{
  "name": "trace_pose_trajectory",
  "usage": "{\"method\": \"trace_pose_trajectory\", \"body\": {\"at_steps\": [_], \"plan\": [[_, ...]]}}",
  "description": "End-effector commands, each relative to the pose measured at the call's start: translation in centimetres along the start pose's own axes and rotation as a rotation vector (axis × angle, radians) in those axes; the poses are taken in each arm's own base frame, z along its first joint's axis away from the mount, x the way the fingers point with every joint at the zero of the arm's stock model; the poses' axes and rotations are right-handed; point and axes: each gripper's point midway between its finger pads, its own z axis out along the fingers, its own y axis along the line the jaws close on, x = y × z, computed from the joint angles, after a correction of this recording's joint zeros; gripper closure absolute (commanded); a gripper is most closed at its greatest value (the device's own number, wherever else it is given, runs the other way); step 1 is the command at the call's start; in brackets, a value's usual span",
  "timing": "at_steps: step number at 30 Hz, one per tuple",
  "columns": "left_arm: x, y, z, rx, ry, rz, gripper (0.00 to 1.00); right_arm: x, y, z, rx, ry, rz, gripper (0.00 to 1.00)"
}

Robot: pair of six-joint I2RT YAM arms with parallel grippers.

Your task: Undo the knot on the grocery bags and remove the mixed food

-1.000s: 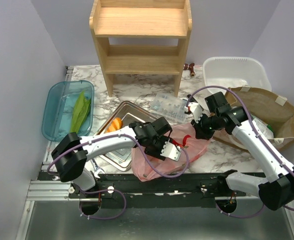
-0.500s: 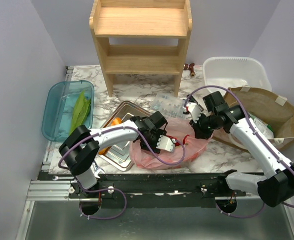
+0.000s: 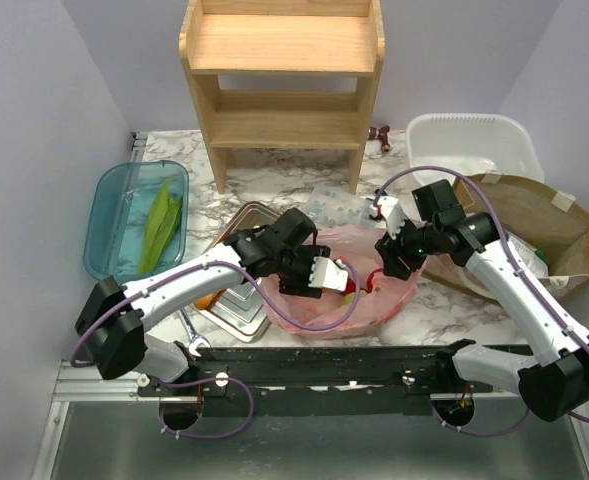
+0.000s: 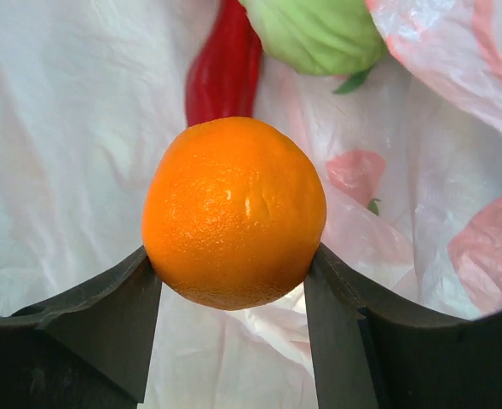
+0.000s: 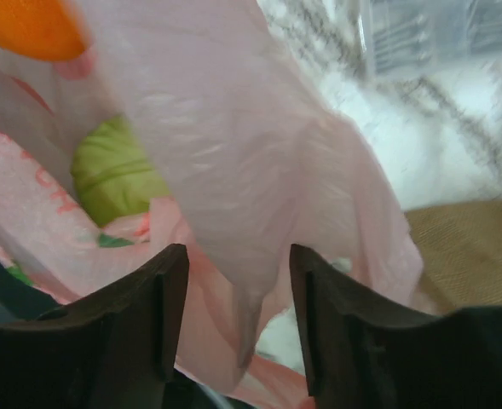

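The pink grocery bag (image 3: pixel 304 310) lies open at the table's near middle; its knot is out of view. Inside, my left gripper (image 4: pixel 232 256) is shut on an orange (image 4: pixel 233 211), both fingers pressed against its sides. Beyond it lie a red pepper (image 4: pixel 225 68) and a pale-green cabbage (image 4: pixel 319 34). From above, the left gripper (image 3: pixel 326 275) sits in the bag's mouth. My right gripper (image 3: pixel 392 258) is at the bag's right rim, open. A fold of the pink film (image 5: pixel 233 153) hangs loose between its fingers. The right wrist view also catches the cabbage (image 5: pixel 114 170).
A steel tray (image 3: pixel 249 215) lies left of the bag, under the left arm. A blue tub (image 3: pixel 114 200) holding a green leaf stands far left. At the back are a wooden shelf (image 3: pixel 284 80), a clear plastic box (image 3: pixel 334 203), a white bin (image 3: pixel 469 145) and a brown sack (image 3: pixel 534 225).
My left gripper has risen a little with the orange. The right gripper's jaws have parted, freeing the bag's rim. The bag has spread wider.
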Motion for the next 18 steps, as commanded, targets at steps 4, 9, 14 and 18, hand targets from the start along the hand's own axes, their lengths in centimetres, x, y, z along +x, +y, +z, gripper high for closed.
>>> {"method": "trace_pose_trajectory", "body": {"at_steps": [4,9,14,18], "plan": [[-5.2,1.0,-5.3,-0.040,-0.243,-0.090,1.00,-6.1,-0.2,-4.6,0.074,-0.240,-0.048,0.05],[-9.0,1.8,-10.1,-0.086,-0.431,-0.133,1.00,-8.9,2.2,-8.4,-0.004,-0.355,-0.141,0.00],[-12.8,2.8,-13.7,-0.133,-0.589,-0.126,1.00,-11.6,4.1,-10.9,-0.098,-0.437,-0.193,0.00],[-15.2,4.7,-15.5,-0.152,-0.645,-0.183,1.00,-13.5,5.7,-11.7,-0.203,-0.465,-0.221,0.00]]}}
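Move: Some 46 cm to the left and 13 cm ahead of the left hand, which already holds the orange, is the teal bin, about 7 cm lower. The tray is about 17 cm to this hand's left and 3 cm ahead, and the bread 26 cm left and 2 cm ahead; the grocery bag's middle is 5 cm right, 2 cm back. From the right hand, the bag's middle is about 10 cm left, 2 cm back, 7 cm below. Lifting the orange up from the bag's opening, the left hand rises about 17 cm, keeps its grip and swings its fingers some 30 degrees upward to the right, towards level. Meanwhile the right hand, already half open, opens fully, comes free of the bag's rim and rises about 16 cm, easing left late on as its wrist tilts. ##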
